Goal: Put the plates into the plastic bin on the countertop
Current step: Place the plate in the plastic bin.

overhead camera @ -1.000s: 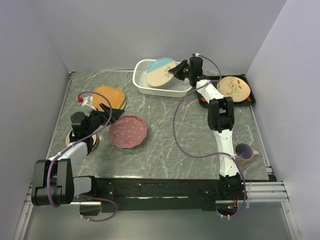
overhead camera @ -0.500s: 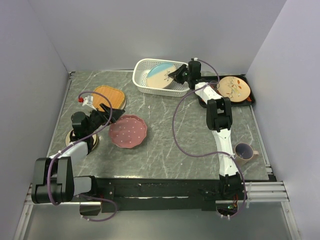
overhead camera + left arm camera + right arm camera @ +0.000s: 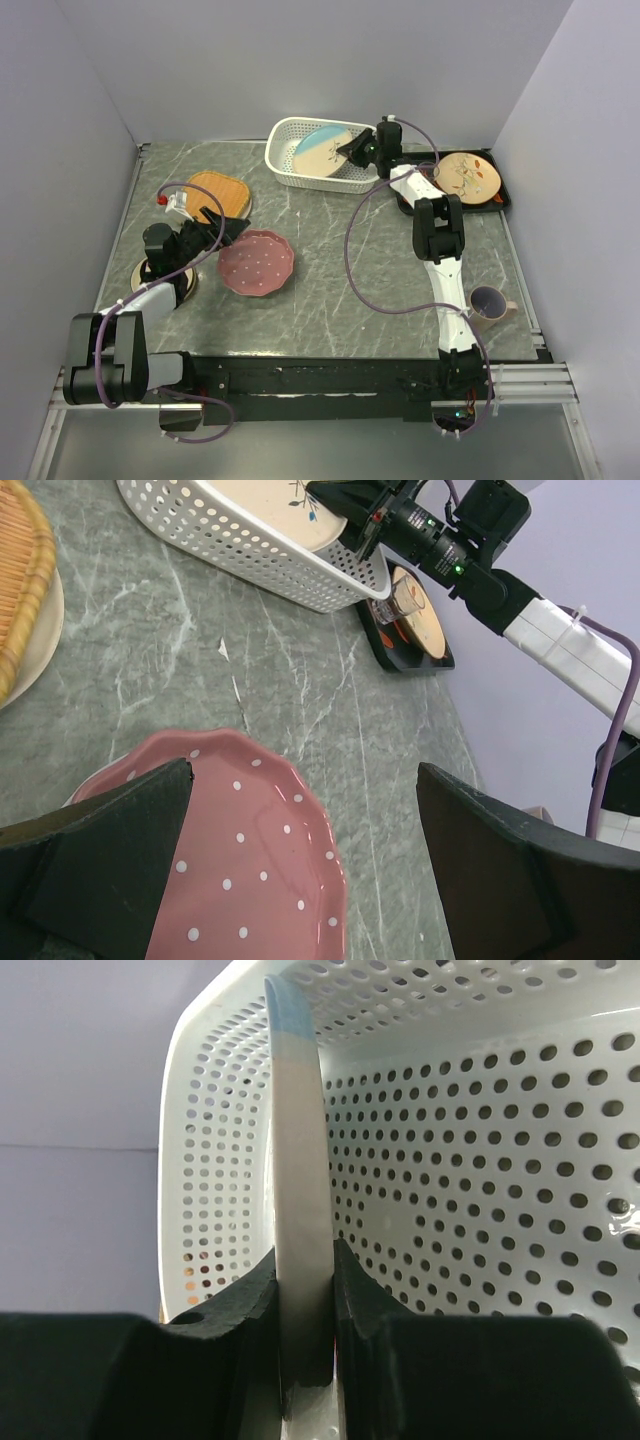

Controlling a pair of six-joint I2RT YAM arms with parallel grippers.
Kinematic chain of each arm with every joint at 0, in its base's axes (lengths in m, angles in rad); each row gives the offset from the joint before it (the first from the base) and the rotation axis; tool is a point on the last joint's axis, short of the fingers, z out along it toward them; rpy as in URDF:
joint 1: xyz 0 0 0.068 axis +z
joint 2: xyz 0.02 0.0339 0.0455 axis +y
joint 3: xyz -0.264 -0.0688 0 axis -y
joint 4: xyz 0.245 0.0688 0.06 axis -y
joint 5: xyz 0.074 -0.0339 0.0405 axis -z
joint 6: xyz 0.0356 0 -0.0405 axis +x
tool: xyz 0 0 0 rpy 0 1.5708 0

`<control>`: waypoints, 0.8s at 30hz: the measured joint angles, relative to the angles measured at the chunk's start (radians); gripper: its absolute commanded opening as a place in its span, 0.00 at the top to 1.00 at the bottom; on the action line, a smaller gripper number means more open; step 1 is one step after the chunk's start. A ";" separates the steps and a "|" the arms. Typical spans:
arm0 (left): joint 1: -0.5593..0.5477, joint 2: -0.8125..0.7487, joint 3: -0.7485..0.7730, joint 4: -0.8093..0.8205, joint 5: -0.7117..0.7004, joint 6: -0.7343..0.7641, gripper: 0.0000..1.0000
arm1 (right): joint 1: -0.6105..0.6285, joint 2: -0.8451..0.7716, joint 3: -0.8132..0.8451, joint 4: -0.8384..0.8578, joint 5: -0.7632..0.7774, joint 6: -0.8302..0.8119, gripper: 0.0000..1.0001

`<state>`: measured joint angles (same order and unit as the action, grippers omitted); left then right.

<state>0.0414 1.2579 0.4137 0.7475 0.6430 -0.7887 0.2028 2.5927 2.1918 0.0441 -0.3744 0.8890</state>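
Note:
A pale blue-cream plate (image 3: 322,149) with a leaf sprig lies tilted inside the white plastic bin (image 3: 284,166) at the back of the countertop (image 3: 330,280). My right gripper (image 3: 349,150) is shut on that plate's right rim; in the right wrist view the plate's edge (image 3: 298,1160) stands pinched between the black pads, inside the bin (image 3: 480,1160). A speckled pink plate (image 3: 256,262) lies left of centre, and my left gripper (image 3: 232,228) hangs open just above its left edge (image 3: 250,860). An orange rounded-square plate (image 3: 218,192) and a tan brown-rimmed plate (image 3: 186,284) lie at the left.
A flat black tray (image 3: 505,204) at the back right carries a cream plate with red-orange leaf marks (image 3: 467,174). A mug (image 3: 488,302) stands near the right arm's lower link. Purple cables loop over both arms. Grey walls close in the three sides.
My right gripper lowered the blue-cream plate further into the bin, still tilted in its grip. The left arm has not moved.

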 measured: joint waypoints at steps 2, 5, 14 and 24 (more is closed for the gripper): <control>-0.001 0.000 0.000 0.004 0.000 -0.002 0.01 | 0.000 0.000 0.000 -0.002 0.007 -0.008 0.61; -0.003 0.001 0.000 0.005 -0.001 -0.003 0.01 | 0.002 -0.004 0.000 -0.041 0.048 -0.050 0.48; -0.008 0.004 0.000 0.019 -0.001 -0.017 0.01 | 0.018 -0.042 0.000 -0.183 0.210 -0.204 0.00; -0.023 0.005 0.000 0.028 -0.001 -0.019 0.01 | 0.075 -0.155 0.016 -0.215 0.330 -0.376 0.00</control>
<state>0.0185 1.2633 0.4133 0.7753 0.6418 -0.8074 0.2779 2.4374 2.2082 -0.1707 -0.0444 0.5129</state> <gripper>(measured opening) 0.993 0.997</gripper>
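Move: The bin that the right hand is lowering its plate into has its middle about 6 cm to that hand's left, 2 cm ahead and 6 cm below. The held plate's middle lies roughly 7 cm ahead, 7 cm left and 5 cm lower. The black tray stands some 36 cm right, level with the hand, and the cutting board about 40 cm left and 7 cm back, both 10 cm below. From the left hand the bin lies some 34 cm ahead, 22 cm right and 12 cm lower. The right fingers let go of the plate's near-right edge inside the bin, opening wide as the hand sinks about 2.5 cm and shifts 3 cm to its right, its left side rolling down some 25 degrees. Then it lifts clear of the plate, up about 7.5 cm from its low point and slightly back left, fingers still wide open. ##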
